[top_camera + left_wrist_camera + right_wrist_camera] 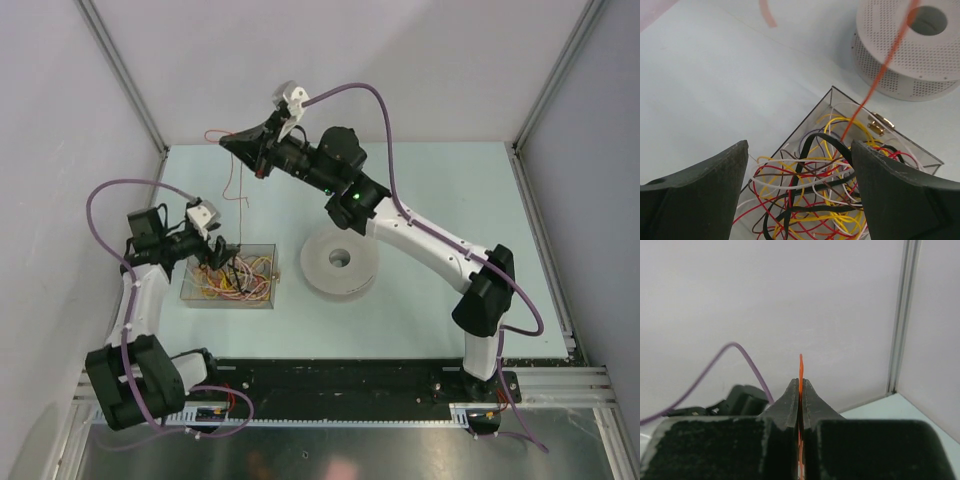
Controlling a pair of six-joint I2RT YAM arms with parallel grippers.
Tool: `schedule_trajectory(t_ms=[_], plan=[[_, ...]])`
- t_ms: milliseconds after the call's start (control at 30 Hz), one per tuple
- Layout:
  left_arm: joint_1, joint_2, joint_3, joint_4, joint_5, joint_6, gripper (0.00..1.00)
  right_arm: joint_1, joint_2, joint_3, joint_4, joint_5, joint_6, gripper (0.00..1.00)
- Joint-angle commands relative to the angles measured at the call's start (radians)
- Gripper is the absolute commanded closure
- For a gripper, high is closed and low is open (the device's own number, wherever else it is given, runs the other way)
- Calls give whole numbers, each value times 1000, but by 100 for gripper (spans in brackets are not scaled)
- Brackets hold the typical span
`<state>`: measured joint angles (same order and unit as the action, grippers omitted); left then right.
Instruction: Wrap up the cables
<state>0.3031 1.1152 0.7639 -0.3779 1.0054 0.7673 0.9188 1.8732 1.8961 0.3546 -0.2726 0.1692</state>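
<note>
A tangle of thin yellow, red, white, orange and dark cables lies in a clear box left of centre. My left gripper hangs open just above the box; in the left wrist view it frames the cables without holding any. My right gripper is raised at the far left, shut on one orange cable a loop of which pokes out past its tips. That orange cable runs taut from the box upward.
A white round perforated spool lies flat just right of the box, also in the left wrist view. The box's near rim is thin and dark. Walls close in the back and both sides.
</note>
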Motion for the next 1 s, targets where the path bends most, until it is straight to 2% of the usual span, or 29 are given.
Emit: schedule_trajectory(t_ms=[0,200,333,700,967], plan=[[-45,47,-16,134,-94,11,14,-3,-21,96,37,14,37,100],[-77,99,-37,145,-210,72,30,-8,-34,117,34,15,42,100],[-76,93,-74,145,-268,135,34,-25,-41,165,26,27,44,100],[-75,98,-140,128,-373,237,34,-70,-68,297,18,74,36,100],[-76,90,-113,113,-397,208,29,-136,-109,323,22,93,-7,100]])
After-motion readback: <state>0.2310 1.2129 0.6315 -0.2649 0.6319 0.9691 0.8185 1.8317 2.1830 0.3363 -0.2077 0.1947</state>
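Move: The cable pile in the clear box lies some 13 cm below the left hand, 2 cm farther out and about 1 cm to its right; the white spool is about 26 cm to its right and 3 cm farther out, also 13 cm down. The right hand, gripping the red cable, has the spool roughly 44 cm below, 20 cm to its right and 2 cm farther out, and the cable pile about 46 cm below, 6 cm left and 1 cm farther out. The red cable, still pinched in the right fingers, is hauled up and away from the box, about 15 cm higher and then also some 9 cm to the right. Meanwhile the open left hand sinks about 9 cm towards the pile and then drifts 4 cm left, its fingers tipping some 20 degrees steeper and closing to about two thirds open; a touch on the cables isn't clear. ##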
